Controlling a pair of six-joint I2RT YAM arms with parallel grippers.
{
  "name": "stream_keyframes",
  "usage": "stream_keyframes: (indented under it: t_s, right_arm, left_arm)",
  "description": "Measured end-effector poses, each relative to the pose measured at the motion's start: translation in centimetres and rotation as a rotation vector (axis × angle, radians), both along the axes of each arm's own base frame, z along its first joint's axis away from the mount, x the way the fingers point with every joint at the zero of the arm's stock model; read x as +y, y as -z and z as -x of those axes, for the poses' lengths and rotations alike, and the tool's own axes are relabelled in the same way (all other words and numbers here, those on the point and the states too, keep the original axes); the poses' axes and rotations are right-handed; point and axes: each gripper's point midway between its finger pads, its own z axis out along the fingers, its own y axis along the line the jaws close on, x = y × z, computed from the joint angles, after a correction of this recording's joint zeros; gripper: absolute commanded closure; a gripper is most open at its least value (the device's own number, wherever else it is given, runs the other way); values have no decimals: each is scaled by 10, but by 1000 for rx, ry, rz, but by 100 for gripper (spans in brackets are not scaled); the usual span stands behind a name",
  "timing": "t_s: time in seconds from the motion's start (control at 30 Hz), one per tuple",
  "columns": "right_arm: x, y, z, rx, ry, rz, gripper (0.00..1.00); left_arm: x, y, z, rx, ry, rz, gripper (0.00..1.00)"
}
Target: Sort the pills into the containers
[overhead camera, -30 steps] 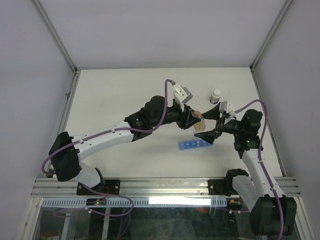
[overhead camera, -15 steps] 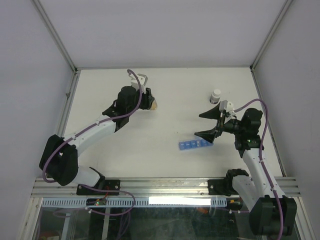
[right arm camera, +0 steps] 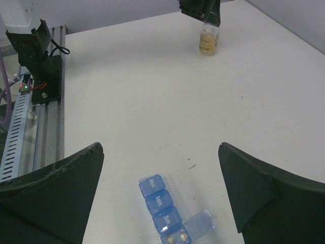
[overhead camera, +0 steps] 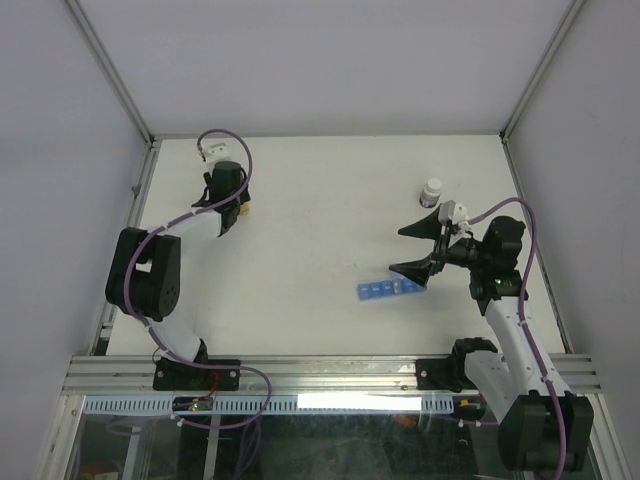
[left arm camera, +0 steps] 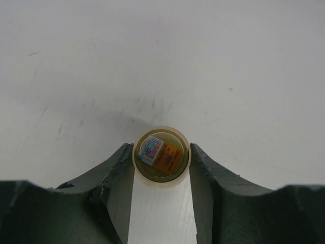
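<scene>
My left gripper [overhead camera: 235,204] is at the far left of the table, shut on a small clear jar [left arm camera: 161,155] that holds tan pills [right arm camera: 208,43]. In the right wrist view the jar [right arm camera: 208,38] is upright at table level under the left gripper [right arm camera: 201,9]. The blue pill organizer, the containers [overhead camera: 390,290], lies at the right centre. One of its middle lids is flipped open, with two pills [right arm camera: 175,237] in that compartment. My right gripper [overhead camera: 415,250] hangs open just above and behind the organizer [right arm camera: 161,203], with nothing between its fingers [right arm camera: 61,188].
A small white-capped bottle [overhead camera: 431,192] stands behind the right gripper. A metal rail with the arm bases [overhead camera: 330,372] runs along the near edge. White walls close in the table on the left, back and right.
The left arm has swung from over the organizer to the far left of the table, taking the jar with it. The right arm and the organizer have not moved.
</scene>
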Motion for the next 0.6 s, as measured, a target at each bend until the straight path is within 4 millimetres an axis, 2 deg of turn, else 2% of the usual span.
stream_keyframes:
  t_s: [0.07,0.13,0.23,0.27,0.3,0.47,0.53,0.6]
  right_arm:
    - [0,0,0,0,0,0,1]
    - [0,0,0,0,0,0,1]
    - [0,0,0,0,0,0,1]
    - [0,0,0,0,0,0,1]
    - [0,0,0,0,0,0,1]
    - [0,0,1,1,-5,1,1]
    - [1,1,3,5,-22,7,1]
    - [0,1,4,0,-41,21,1]
  left_arm:
    - [9,7,-2,7,-58,-13,92]
    - [15,9,-2,4,-109,-18,72]
    - [23,10,-4,-6,-168,-22,21]
    - [25,10,-5,-10,-185,-22,8]
    - [25,10,-5,-10,-191,-19,2]
    - [25,3,-3,-22,-218,13,1]
    - [20,-10,-2,-41,-196,36,1]
    - [9,-33,2,-83,-147,67,1]
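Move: The left hand already holds the open pill jar at its top; the jar's middle is about 4 cm straight below the hand point, with its base at or just over the bare table in the far left area. Nothing else stands close. The pill organizer lies far off, some 37 cm to the right and 23 cm nearer the robot. For the idle right hand, the jar is roughly 36 cm to the left, 24 cm farther out and 17 cm lower. Leftward about 2.5 cm and down nearly 1 cm, turning some 10 degrees counter-clockwise, the left hand shifts the gripped pill jar on its spot of table. It stays low while the fingers spread from their grip to fully open, letting go of the jar, then lifts about 4 cm, drifting back to the right. ##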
